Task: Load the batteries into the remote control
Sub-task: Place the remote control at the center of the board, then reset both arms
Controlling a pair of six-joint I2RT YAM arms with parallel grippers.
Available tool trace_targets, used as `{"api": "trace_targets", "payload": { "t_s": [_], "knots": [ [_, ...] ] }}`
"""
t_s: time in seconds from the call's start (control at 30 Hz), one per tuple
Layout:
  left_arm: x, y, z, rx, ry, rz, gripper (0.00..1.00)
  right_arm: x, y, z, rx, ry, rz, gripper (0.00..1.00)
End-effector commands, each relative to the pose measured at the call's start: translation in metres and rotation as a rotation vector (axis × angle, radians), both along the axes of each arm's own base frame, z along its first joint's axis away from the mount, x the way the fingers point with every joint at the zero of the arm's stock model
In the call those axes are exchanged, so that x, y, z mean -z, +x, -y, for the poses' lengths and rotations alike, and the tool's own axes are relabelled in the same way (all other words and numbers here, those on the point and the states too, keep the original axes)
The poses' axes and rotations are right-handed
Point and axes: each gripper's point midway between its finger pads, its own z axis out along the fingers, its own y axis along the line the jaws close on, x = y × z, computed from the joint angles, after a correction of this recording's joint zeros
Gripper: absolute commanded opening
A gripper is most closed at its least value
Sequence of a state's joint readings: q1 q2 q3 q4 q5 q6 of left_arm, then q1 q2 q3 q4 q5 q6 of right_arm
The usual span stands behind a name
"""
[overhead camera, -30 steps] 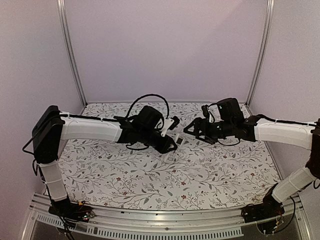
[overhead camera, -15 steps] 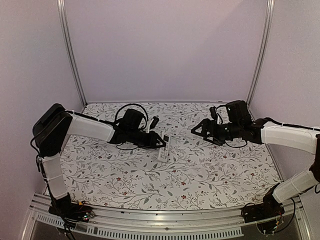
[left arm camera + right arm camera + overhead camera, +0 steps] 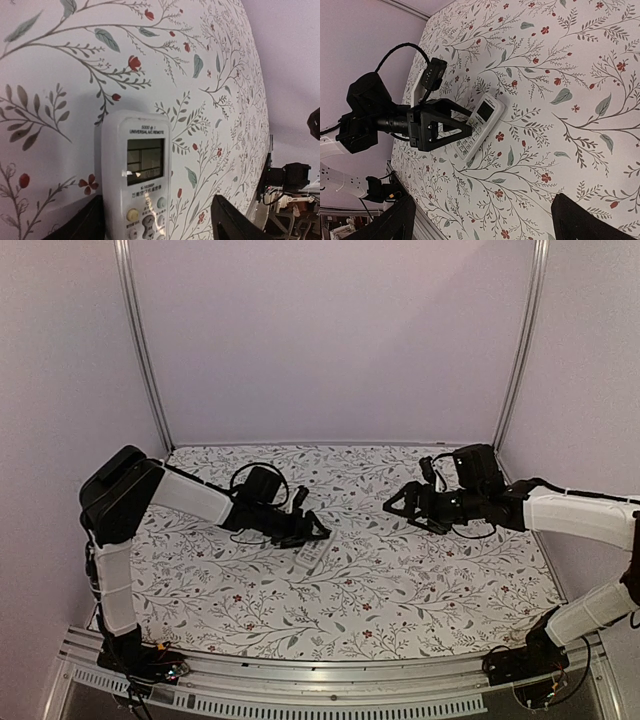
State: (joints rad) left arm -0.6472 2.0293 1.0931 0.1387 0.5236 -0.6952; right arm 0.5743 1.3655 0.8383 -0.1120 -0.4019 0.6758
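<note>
The white remote control point(image 3: 311, 557) lies flat on the floral cloth with its screen and buttons facing up point(image 3: 137, 175). My left gripper point(image 3: 313, 527) hovers low over its button end, jaws open point(image 3: 160, 231). The left fingertip sits close beside the remote's edge, while a wide gap separates the right one from it. My right gripper point(image 3: 392, 505) hangs open and empty to the right of the remote point(image 3: 492, 225), looking down on the remote point(image 3: 480, 124) from a distance. The batteries are out of view.
The floral cloth point(image 3: 400, 580) covers the whole table. Pale walls and metal corner posts point(image 3: 140, 350) close in the back and sides. An aluminium rail point(image 3: 330, 690) runs along the near edge between the arm bases.
My left arm has brought the remote down from the air onto the cloth and opened its jaws around it. My right gripper has drawn back to the right and opened a little wider.
</note>
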Motion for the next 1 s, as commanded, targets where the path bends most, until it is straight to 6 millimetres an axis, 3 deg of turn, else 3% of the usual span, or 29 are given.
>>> {"api": "trace_targets", "payload": {
  "t_s": [0.0,0.13,0.27,0.4,0.7,0.9,0.97],
  "knots": [
    [-0.004,0.009,-0.012,-0.034,0.064,0.026,0.8,-0.003,-0.002,0.005,0.001,-0.005,0.023,0.96],
    [-0.02,0.013,-0.025,-0.048,0.148,0.083,0.99,-0.002,0.001,0.008,0.002,-0.018,0.032,0.97],
    [-0.041,0.015,-0.039,-0.05,0.226,0.155,0.99,-0.001,0.004,0.015,0.004,-0.025,0.029,0.97],
    [-0.036,0.003,-0.05,-0.036,0.276,0.129,0.99,-0.001,0.002,0.02,0.005,-0.04,0.041,0.98],
    [-0.003,-0.036,-0.025,0.038,0.308,0.078,1.0,-0.003,-0.006,0.026,0.008,-0.044,0.048,0.98],
    [-0.001,-0.05,0.0,0.085,0.293,0.069,1.0,-0.006,-0.01,0.03,0.009,-0.052,0.061,0.99],
    [-0.004,-0.049,0.0,0.082,0.301,0.075,1.0,-0.006,-0.01,0.031,0.009,-0.058,0.062,0.99]
  ]
}}
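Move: The remote control, just laid down, is directly beneath the left gripper; its middle is about 2 cm back, 1 cm to the right and some 2 cm below, with the screen end pointing forward and slightly right. From the right gripper, the same remote lies roughly 18 cm to the left, 2 cm ahead and 15 cm lower. Nothing else stands on the board nearby. Bring the left gripper up about 4.5 cm and some 3 cm left off the remote control while spreading its fingers from partly open to fully open, then swing it back about 5 cm, down and slightly right to the button end. Tip the fingers some 15 degrees more steeply down. Ease the open right gripper a little farther right, away from the remote. ##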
